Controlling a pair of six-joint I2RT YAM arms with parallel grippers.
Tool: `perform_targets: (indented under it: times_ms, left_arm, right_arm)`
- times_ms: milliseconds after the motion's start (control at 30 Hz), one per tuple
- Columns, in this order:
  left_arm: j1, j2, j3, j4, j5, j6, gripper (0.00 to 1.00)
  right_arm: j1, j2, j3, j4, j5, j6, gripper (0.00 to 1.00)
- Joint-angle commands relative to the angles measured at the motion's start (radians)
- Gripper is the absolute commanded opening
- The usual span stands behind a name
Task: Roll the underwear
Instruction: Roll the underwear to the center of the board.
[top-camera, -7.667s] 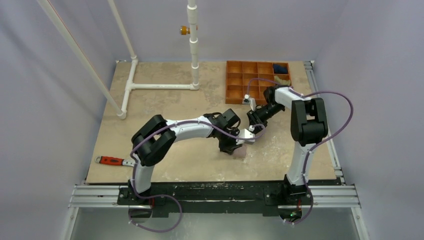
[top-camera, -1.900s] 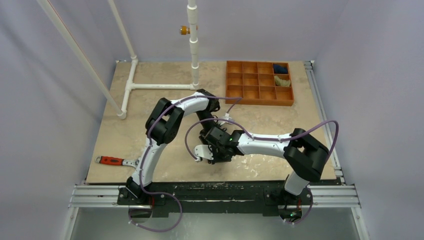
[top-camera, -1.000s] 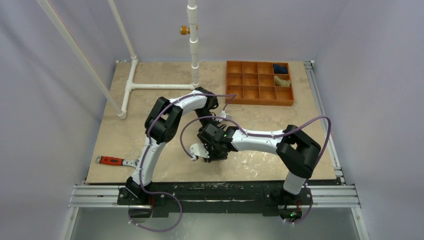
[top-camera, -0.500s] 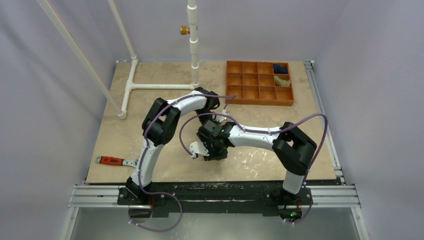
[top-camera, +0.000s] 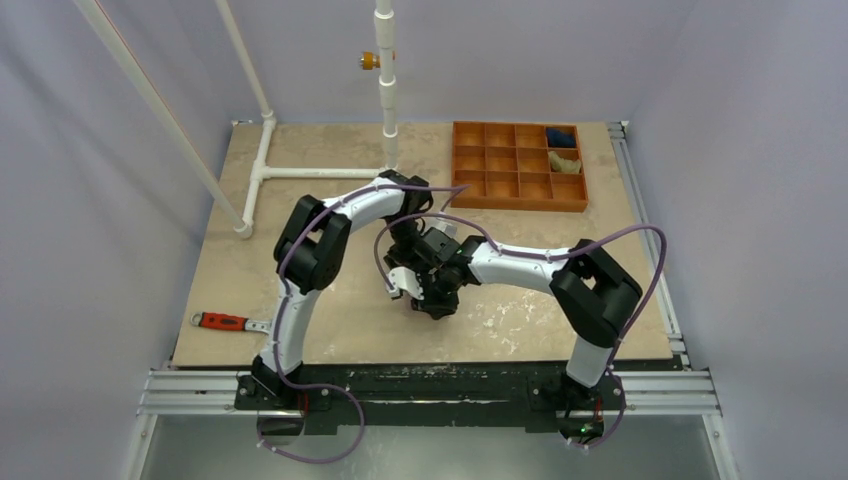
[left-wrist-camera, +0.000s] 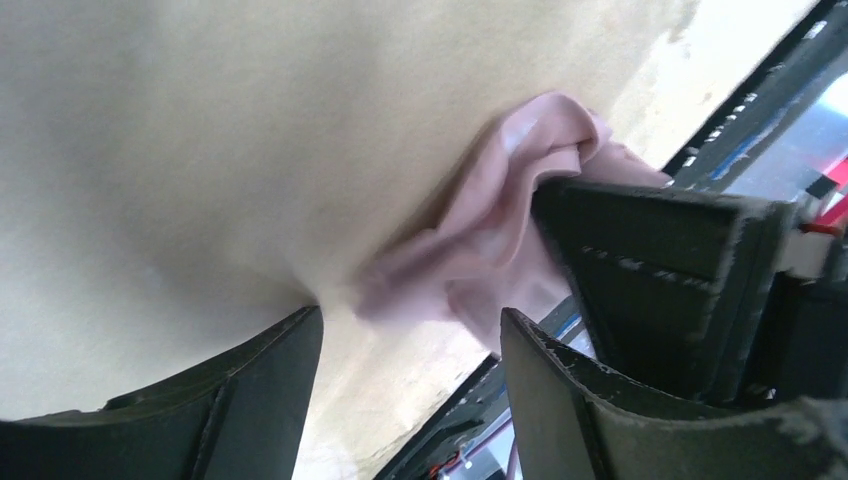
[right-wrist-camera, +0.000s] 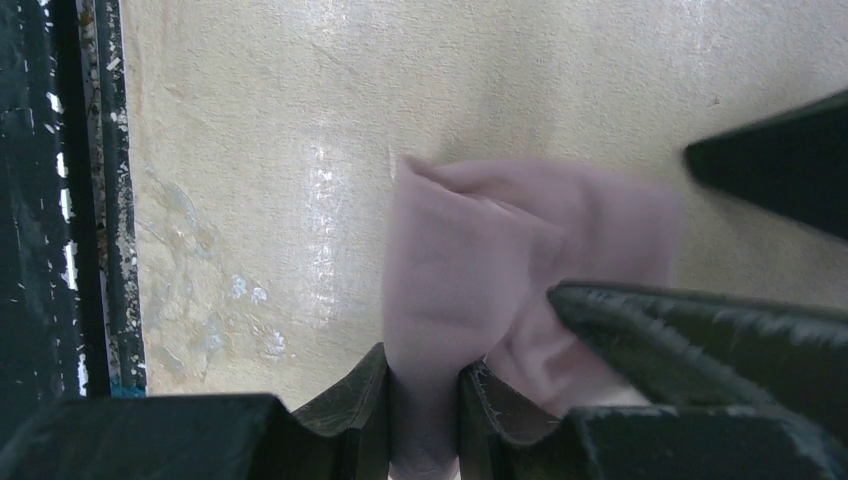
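The underwear (right-wrist-camera: 470, 250) is a crumpled pale pink cloth lying on the beige table (right-wrist-camera: 250, 120) near its front edge. My right gripper (right-wrist-camera: 425, 365) is shut on one fold of it, with cloth bulging out between the fingers. In the left wrist view the underwear (left-wrist-camera: 480, 240) lies just ahead of my left gripper (left-wrist-camera: 410, 320), which is open with nothing between its jaws. One left finger (right-wrist-camera: 700, 335) rests over the cloth beside the right gripper. In the top view both wrists (top-camera: 430, 280) meet at the table's middle front and cover the garment.
An orange compartment tray (top-camera: 480, 192) stands at the back right, holding a dark blue bundle (top-camera: 561, 137) and an olive-tan bundle (top-camera: 565, 162). A white pipe frame (top-camera: 320, 172) lies at the back left. A red-handled wrench (top-camera: 222, 321) lies near the front left edge.
Both wrists have shifted a little to the left, the right one also toward the front edge, and the left arm's elbow has swung left. The right gripper keeps its pinch on the cloth.
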Motion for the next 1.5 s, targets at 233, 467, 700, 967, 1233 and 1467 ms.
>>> perform_targets:
  times_ms: [233,467,700,967,1233,1467]
  left_arm:
    - [0.064,-0.019,0.005,0.065,-0.112,0.078,0.67]
    - [0.101,-0.067,-0.037,0.087,-0.204,0.078,0.67]
    - [0.208,-0.243,-0.198,0.177,-0.299,0.080,0.67]
    - [0.336,-0.436,-0.339,0.265,-0.371,0.088,0.67]
    - [0.384,-0.709,-0.554,0.431,-0.271,0.109,0.67]
    - [0.383,-0.975,-0.761,0.579,-0.152,0.124,0.67]
  right_arm:
    - [-0.013,0.077,-0.107,-0.084,0.039,0.043,0.00]
    - [-0.012,0.130,-0.038,-0.145,0.036,0.025,0.00]
    - [-0.042,0.219,0.071,-0.250,0.008,-0.021,0.00]
    - [-0.112,0.363,0.269,-0.440,-0.055,-0.099,0.00]
    - [-0.179,0.549,0.514,-0.631,-0.181,-0.212,0.02]
    - [-0.218,0.683,0.636,-0.721,-0.251,-0.289,0.03]
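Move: The rolled underwear is pinched in my right fingers. Its middle lies about 3 cm to that hand's left and 1 cm ahead, at nearly the same height. From my open left hand the roll is some 4 cm back, 4 cm to the right and 1 cm lower. The wooden tray stands roughly 30 cm ahead of my right hand and 17 cm to its right. The corner of the white pipes is about 21 cm ahead of my left hand and 4 cm to its left. I sweep my open left hand away from the underwear, low over the board at first, some 17 cm left and a little forward, then lift it about 7 cm and ease slightly back while its fingers swing round to point nearly straight down. My right hand stays almost in place and keeps its pinch on the roll, then tips about 40 degrees so its fingers point down and back towards my base. ##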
